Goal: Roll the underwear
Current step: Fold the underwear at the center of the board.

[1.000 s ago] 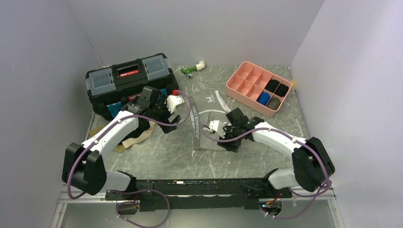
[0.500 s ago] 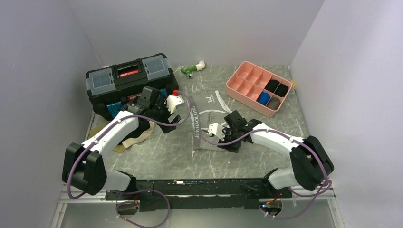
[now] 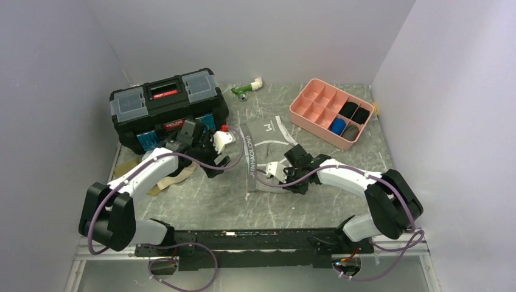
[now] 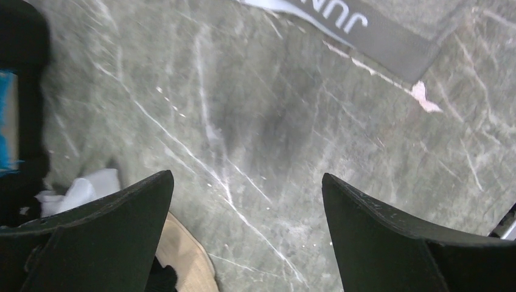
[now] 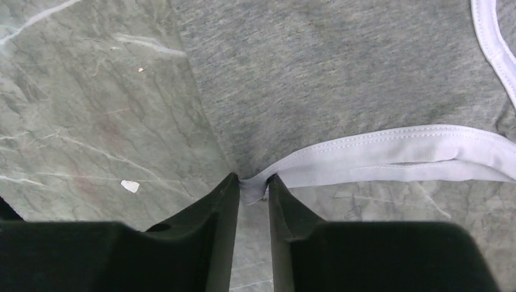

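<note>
A grey pair of underwear point(image 3: 263, 152) with white trim and a lettered dark waistband lies flat in the middle of the table. In the right wrist view its grey cloth point(image 5: 341, 73) fills the top. My right gripper point(image 5: 254, 185) is shut on the corner of its white-trimmed leg edge, low on the table point(image 3: 285, 176). My left gripper point(image 4: 246, 201) is open and empty above bare table, left of the waistband end point(image 4: 359, 24). In the top view the left gripper point(image 3: 210, 159) is just left of the grey underwear. A tan and black underwear pile point(image 3: 167, 173) lies under my left arm.
A black toolbox point(image 3: 165, 103) stands at the back left. A pink compartment tray point(image 3: 316, 106) with rolled dark and blue items stands at the back right. A green and white object point(image 3: 246, 88) lies by the back wall.
My right gripper has lowered at the near edge of the grey underwear and closed on its leg corner. My left gripper has moved slightly down and toward the front.
</note>
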You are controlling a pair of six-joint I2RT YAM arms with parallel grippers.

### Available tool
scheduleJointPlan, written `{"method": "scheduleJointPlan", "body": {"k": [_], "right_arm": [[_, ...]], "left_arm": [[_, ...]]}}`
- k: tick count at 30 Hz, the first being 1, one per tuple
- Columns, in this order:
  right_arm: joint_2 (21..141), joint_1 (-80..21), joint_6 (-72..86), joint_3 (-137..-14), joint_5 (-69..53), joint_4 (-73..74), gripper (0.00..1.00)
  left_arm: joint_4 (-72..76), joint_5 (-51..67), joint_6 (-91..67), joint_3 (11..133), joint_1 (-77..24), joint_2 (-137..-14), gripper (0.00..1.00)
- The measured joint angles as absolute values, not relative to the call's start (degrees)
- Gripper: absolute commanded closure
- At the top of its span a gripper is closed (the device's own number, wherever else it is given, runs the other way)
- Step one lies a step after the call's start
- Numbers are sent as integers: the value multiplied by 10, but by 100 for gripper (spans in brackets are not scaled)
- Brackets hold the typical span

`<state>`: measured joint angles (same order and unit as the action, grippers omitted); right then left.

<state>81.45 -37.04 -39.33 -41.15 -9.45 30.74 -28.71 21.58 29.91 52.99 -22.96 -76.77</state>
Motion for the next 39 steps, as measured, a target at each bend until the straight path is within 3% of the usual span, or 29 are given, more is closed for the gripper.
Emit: {"method": "scheduleJointPlan", "body": {"k": [5,17,28,39], "right_arm": [[818,-371,-384,-415,-101,315,100],[864,-353,-358,-489,-167,383,100],[914,-288,-356,-558,-243,455,100],[949,-248,-366,-592,-279,500,100]], "left_arm": [[-269,209,324,472,-244,-748,3],[-185,169,383,386,-425,-693,9],[-116,117,395,394,-522,-802,17],[-117,77,398,473,-547,-899,37]]}}
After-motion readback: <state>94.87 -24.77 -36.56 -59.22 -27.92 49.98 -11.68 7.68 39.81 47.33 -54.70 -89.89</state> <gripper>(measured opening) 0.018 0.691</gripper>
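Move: The underwear's near waistband corner lies about 8 cm back and 12 cm to the right of my left hand, roughly 10 cm below; the clothes pile is some 17 cm to that hand's left and 1 cm farther out. For my right hand, the near leg-hem corner is already right at the fingertips, the waistband corner lies about 18 cm to its left and level fore and aft, and the pink box's middle is 27 cm ahead and 12 cm right. I swing my left hand about 12 cm right, 7 cm back and 8 cm down to the waistband corner, turning clockwise some 30 degrees, easing slightly forward at the end as its wide-open fingers begin closing around the corner. With my right fingers I finish shutting on the hem corner, then raise it about 2.5 cm, tips tilting back towards my base. ##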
